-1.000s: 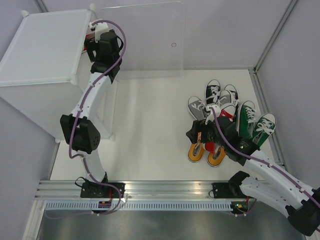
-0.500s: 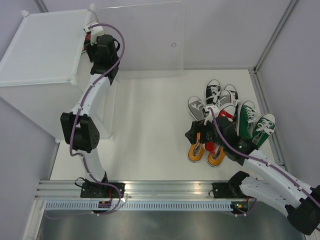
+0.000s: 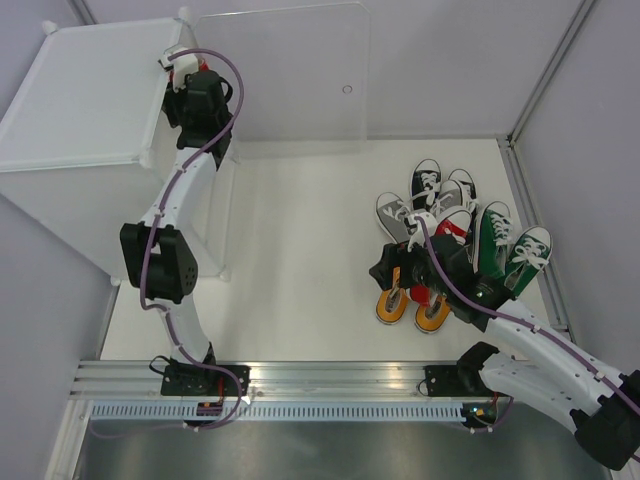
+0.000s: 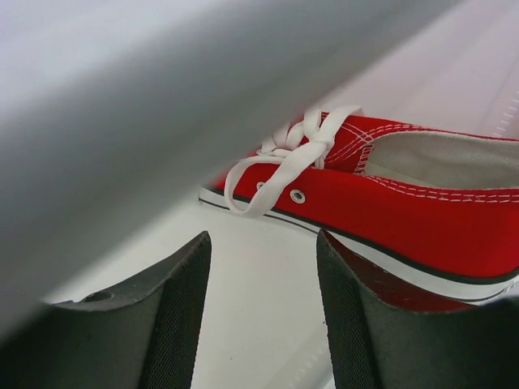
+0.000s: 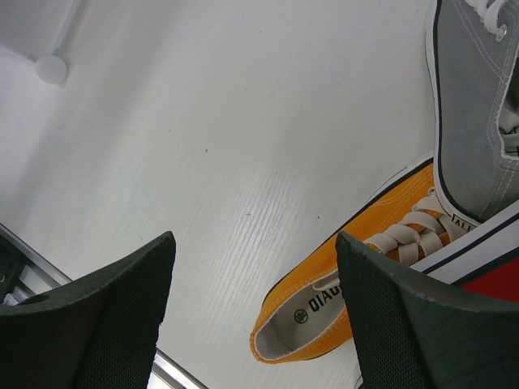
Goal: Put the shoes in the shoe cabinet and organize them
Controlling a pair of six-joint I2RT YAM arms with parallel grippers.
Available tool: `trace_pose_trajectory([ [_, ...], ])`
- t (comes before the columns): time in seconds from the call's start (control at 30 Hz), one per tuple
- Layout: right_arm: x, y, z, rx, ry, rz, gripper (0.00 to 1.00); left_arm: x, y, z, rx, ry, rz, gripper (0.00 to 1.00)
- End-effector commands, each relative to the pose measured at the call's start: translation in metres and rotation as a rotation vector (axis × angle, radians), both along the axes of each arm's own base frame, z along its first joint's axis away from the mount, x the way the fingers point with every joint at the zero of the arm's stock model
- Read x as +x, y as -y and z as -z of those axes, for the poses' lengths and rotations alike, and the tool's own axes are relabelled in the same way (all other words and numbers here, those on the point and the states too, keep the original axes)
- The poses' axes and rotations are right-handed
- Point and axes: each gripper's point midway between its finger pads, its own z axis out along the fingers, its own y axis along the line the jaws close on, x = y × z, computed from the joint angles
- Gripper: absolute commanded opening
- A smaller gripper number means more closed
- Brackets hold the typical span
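Note:
A red shoe (image 4: 389,203) lies on its sole on a white shelf inside the shoe cabinet (image 3: 85,95). My left gripper (image 4: 261,243) is open just in front of the shoe, nothing between its fingers; the right finger (image 4: 365,324) is close by the shoe's sole. The other shoes sit in a pile at the right: grey (image 3: 395,213), black (image 3: 428,183), red (image 3: 455,225), green (image 3: 495,235) and an orange pair (image 3: 391,303). My right gripper (image 5: 255,243) hangs open above the floor beside one orange shoe (image 5: 357,292), holding nothing.
The cabinet's clear door panel (image 3: 290,80) stands open toward the back wall. A raised rim (image 3: 530,230) runs along the table's right side, close to the green shoes. The metal rail (image 3: 300,385) with both arm bases crosses the near edge.
The left wrist has moved a little left and farther into the cabinet opening. The right arm has barely shifted over the orange shoes.

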Motion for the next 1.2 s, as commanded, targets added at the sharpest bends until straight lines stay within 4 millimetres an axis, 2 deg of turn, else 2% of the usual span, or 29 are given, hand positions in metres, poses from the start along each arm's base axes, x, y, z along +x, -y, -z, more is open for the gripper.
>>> trace_pose_trajectory([
  [0.0,0.002,-0.005,-0.007,0.028,0.039,-0.018,0.84,0.006,-0.030,0.009,-0.011,0.005,-0.067,0.60],
  [0.1,0.002,-0.005,-0.007,0.025,0.039,-0.016,0.84,0.008,-0.036,0.012,-0.010,0.000,-0.074,0.61],
  [0.2,0.002,-0.004,-0.006,0.025,0.035,-0.013,0.84,0.014,-0.038,0.015,-0.022,0.006,-0.046,0.66],
  [0.33,0.002,-0.005,-0.004,0.022,0.031,-0.012,0.84,0.031,-0.030,0.019,-0.055,0.027,0.061,0.69],
  [0.5,0.003,-0.003,-0.003,0.018,0.030,-0.006,0.84,0.040,-0.026,0.028,-0.069,0.019,0.103,0.71],
  [0.6,0.003,-0.004,-0.002,0.017,0.027,-0.008,0.84,0.032,-0.019,0.024,-0.100,0.042,0.126,0.72],
  [0.73,0.002,-0.004,-0.004,0.019,0.030,-0.012,0.84,0.010,-0.011,0.005,-0.124,0.085,0.141,0.77],
  [0.83,0.003,-0.004,-0.006,0.022,0.035,-0.009,0.84,-0.001,0.002,-0.004,-0.124,0.092,0.162,0.82],
  [0.97,0.002,-0.003,-0.007,0.023,0.036,-0.009,0.84,-0.018,0.029,-0.016,-0.144,0.091,0.218,0.87],
  [1.03,0.002,-0.003,-0.008,0.025,0.044,-0.007,0.84,-0.021,0.040,-0.022,-0.149,0.100,0.244,0.91],
  [1.17,0.003,-0.002,-0.008,0.020,0.040,-0.004,0.84,-0.019,0.058,-0.029,-0.146,0.108,0.283,0.92],
])
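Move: The red shoe on the cabinet shelf lies just off the left fingers, its middle about 6 cm ahead and 3 cm to the left, roughly level, with its heel towards the opening. The rim of the cabinet top passes some 8 cm above and 3 cm to the right. The open door stands about 22 cm to the right and 6 cm ahead, its middle some 10 cm lower. From the idle right hand, that shoe is roughly 36 cm ahead, 42 cm left and 20 cm up. With the right-hand finger seemingly already against the red shoe's near side, the left hand nudges forward about 3 cm, turning a little clockwise. It then reverses away from the shoe, back and to the right by some 4 cm each way, the fingers opening almost fully and the wrist ending about 15 degrees clockwise. ##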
